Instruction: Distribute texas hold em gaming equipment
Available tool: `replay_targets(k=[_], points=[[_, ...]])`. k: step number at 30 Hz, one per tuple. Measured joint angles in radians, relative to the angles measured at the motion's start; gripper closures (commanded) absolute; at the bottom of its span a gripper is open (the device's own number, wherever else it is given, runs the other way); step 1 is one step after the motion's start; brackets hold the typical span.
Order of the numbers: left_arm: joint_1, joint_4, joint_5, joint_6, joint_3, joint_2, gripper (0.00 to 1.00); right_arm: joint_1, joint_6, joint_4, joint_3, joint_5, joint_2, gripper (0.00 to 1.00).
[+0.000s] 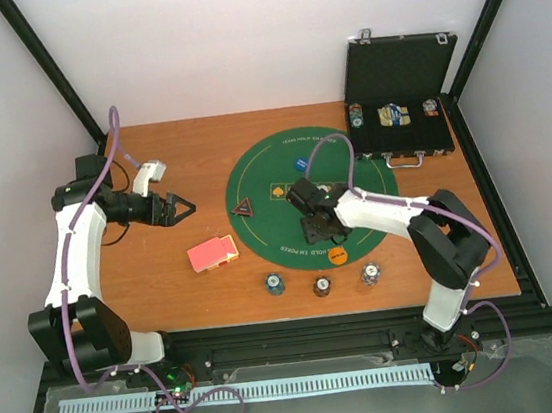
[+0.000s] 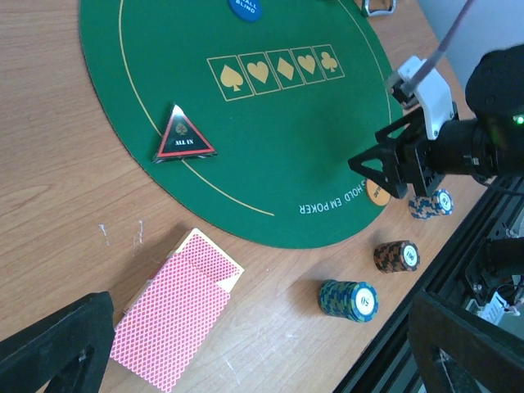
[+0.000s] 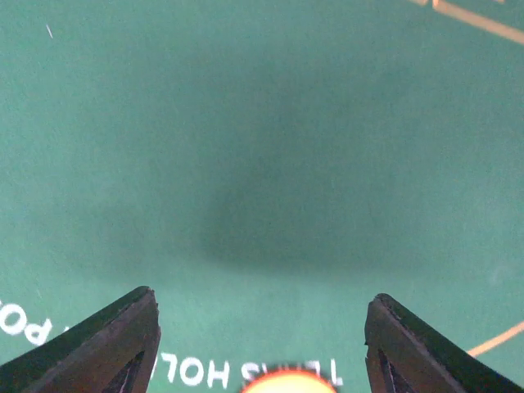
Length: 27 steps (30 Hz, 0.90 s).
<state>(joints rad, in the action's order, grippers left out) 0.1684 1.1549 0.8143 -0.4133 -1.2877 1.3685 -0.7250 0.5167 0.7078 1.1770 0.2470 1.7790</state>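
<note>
A red-backed card deck point(image 1: 211, 254) lies on the wood left of the round green mat point(image 1: 273, 182); it also shows in the left wrist view point(image 2: 172, 311). A dark red-edged triangle point(image 1: 244, 208) point(image 2: 183, 134), a blue disc point(image 1: 302, 161) point(image 2: 245, 6) and an orange disc point(image 1: 337, 254) point(image 3: 286, 381) lie on the mat. Three chip stacks point(image 1: 276, 284) point(image 1: 321, 287) point(image 1: 369, 275) stand along the near edge. My left gripper point(image 1: 184, 209) is open and empty, above the wood left of the mat. My right gripper point(image 1: 318, 234) is open, low over the mat just beyond the orange disc.
A black hinged case point(image 1: 402, 121) stands open at the back right with more chips and cards inside. The table's near edge point(image 1: 319, 314) runs just in front of the chip stacks. Black frame posts rise at the back corners.
</note>
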Motion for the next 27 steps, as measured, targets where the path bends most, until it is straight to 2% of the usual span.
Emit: replay_targets(k=[8, 13, 27], points=[[0.000, 0.045, 0.020, -0.018, -0.004, 0.000, 0.00, -0.039, 0.055, -0.009, -0.187, -0.017, -0.151, 0.31], [0.000, 0.068, 0.019, -0.029, -0.017, -0.003, 0.00, -0.047, 0.069, -0.011, -0.239, -0.019, -0.208, 0.32], [0.000, 0.080, 0.021, -0.029, -0.036, -0.016, 0.00, -0.069, 0.061, -0.082, -0.268, -0.060, -0.174, 0.35]])
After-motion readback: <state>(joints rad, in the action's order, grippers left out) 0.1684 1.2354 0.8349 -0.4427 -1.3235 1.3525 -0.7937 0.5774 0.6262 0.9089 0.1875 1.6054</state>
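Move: The orange Big Blind button lies about 7 cm back and 3 cm right of the open right hand, some 3 cm below. On that level, the brown chip stack is about 14 cm back and 2 cm left, the grey chip stack about 12 cm back and 10 cm right, and the blue Small Blind button some 20 cm ahead and 3 cm left. From the left hand, the Big Blind lies about 38 cm right, 7 cm back and 22 cm below. The right hand draws back about 6 cm to the Big Blind button, sinking 2 cm late, fingers staying open. ##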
